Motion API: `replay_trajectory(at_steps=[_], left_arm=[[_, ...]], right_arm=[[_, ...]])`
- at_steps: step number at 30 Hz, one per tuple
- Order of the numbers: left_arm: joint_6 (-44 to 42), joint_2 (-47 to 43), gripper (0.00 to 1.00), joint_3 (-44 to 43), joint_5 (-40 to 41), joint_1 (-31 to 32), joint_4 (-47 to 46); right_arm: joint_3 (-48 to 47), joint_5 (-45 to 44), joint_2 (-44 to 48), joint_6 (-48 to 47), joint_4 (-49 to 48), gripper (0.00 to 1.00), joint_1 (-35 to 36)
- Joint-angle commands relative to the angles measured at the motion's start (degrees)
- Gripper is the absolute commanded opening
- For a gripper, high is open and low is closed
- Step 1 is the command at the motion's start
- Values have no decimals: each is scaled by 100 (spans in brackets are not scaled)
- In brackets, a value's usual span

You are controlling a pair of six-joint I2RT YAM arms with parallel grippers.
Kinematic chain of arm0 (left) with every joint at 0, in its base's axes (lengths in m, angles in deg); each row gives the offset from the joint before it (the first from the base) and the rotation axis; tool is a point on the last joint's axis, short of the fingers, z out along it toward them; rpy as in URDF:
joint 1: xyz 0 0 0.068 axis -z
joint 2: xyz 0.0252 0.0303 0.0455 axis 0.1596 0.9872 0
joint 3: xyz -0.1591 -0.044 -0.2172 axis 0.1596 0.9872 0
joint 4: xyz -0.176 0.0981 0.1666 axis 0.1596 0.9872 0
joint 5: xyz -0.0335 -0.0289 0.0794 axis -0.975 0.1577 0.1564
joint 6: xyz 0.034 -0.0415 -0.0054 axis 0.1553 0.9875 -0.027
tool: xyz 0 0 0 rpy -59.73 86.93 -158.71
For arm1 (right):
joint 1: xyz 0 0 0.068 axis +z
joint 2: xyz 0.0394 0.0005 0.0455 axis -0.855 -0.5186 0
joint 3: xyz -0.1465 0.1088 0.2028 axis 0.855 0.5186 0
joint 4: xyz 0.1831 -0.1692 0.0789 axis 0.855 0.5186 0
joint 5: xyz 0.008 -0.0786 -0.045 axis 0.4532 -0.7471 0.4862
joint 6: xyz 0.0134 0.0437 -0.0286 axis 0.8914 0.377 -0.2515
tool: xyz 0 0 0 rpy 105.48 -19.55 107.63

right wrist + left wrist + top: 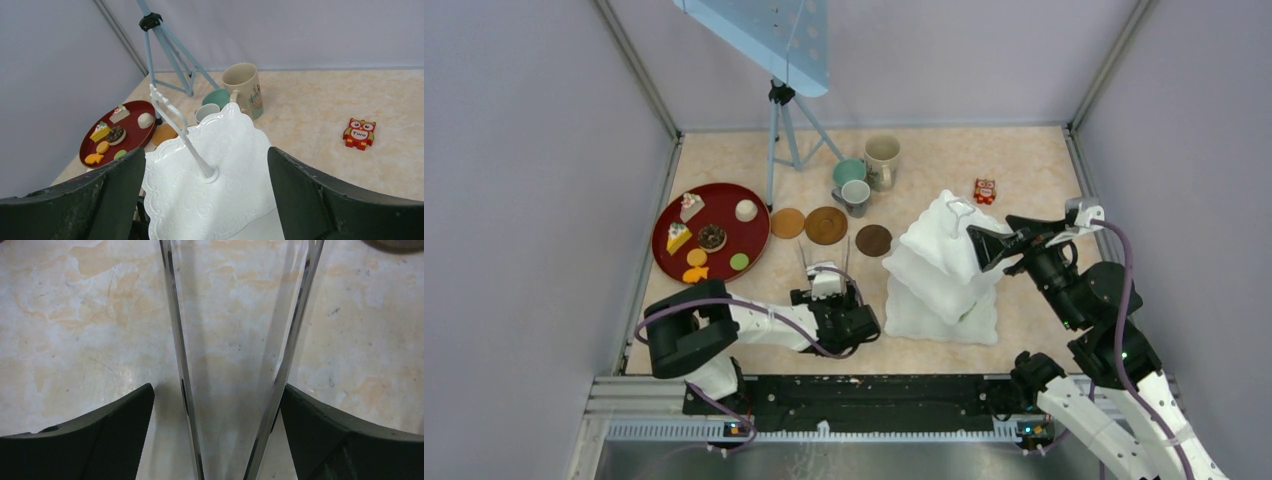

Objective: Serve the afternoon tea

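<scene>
The white three-tier stand (944, 272) stands right of centre, and its top tier (210, 195) shows in the lower middle of the right wrist view. My right gripper (977, 248) (206, 150) hovers open over that top tier, beside the looped handle (169, 106), holding nothing. Toy cakes and cookies (699, 240) (107, 135) lie on the dark-red tray (724, 195). Three brown coasters (826, 225) sit in a row; the beige mug (882, 160), teal mug (848, 171) and grey mug (856, 196) stand behind them. My left gripper (825, 285) (217, 390) is open low over the table, straddling the metal tongs (179, 340).
A blue tripod (782, 130) stands at the back, by the tray and mugs. A small red owl tile (984, 190) (359, 133) lies at the back right. Grey walls close in the table on three sides.
</scene>
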Motion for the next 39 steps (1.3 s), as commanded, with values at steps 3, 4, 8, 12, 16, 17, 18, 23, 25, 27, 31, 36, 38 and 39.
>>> replay_trajectory(at_steps=[3, 4, 8, 12, 16, 17, 18, 23, 25, 27, 31, 36, 38, 39], left_arm=[[-1340, -57, 99, 633, -41, -516, -1784], [-1493, -96, 99, 703, -67, -567, -1996], [-1672, 40, 99, 688, -71, -623, -2215], [-1428, 357, 94, 569, 66, -623, -2078], [-1358, 515, 93, 629, 183, -710, -2161], [-1378, 531, 94, 646, 175, -751, -2207], [-1423, 546, 94, 671, 164, -781, -2274], [-1545, 582, 85, 693, 151, -813, -2465], [-1562, 541, 77, 651, 135, -815, -2387], [-1526, 459, 73, 554, 130, -816, -2068], [-1290, 150, 69, 274, 170, -815, -1265], [-1507, -509, 66, -4, -41, -828, -530], [-1649, -797, 66, -121, -229, -854, -247], [-1752, -950, 65, -186, -354, -874, -151]], right_arm=[[41, 101, -49, 68, -163, 90, 62], [49, 101, -53, 56, -154, 90, 61], [88, 59, -32, 34, -123, 90, 61], [141, 73, -37, 49, -160, 90, 61], [140, 79, -31, 34, -153, 90, 64], [134, 67, -31, 30, -147, 90, 61], [130, 71, -31, 31, -135, 89, 61], [147, 57, -23, 26, -130, 89, 66], [162, 65, -16, 34, -129, 89, 64], [164, 67, -8, 39, -138, 89, 61], [130, 63, 19, 31, -121, 89, 61], [78, 25, 64, -33, -85, 89, 62], [59, 5, 73, -52, -81, 89, 64], [54, -3, 74, -64, -82, 89, 62]])
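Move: Low over the table, the open left fingers straddle the tongs' legs. The tongs' middle lies about 3 cm back of the left hand, 1 cm to its right and roughly 1 cm below. The brown coaster is some 15 cm straight ahead, the orange coaster 16 cm ahead and 10 cm left, and the dark coaster 11 cm ahead and 12 cm right, all about 2 cm below. From the right hand, the tongs lie about 32 cm left, 3 cm back and 33 cm below. Sliding forward about 5 cm just above the table, along the tongs towards their open ends, the left hand tips its fingers up by some 10 degrees. The fingers close by about a third and pinch the two legs from outside; then the hand eases back and starts to rise, each by some 1.5 cm, as the tilt mostly undoes itself. ##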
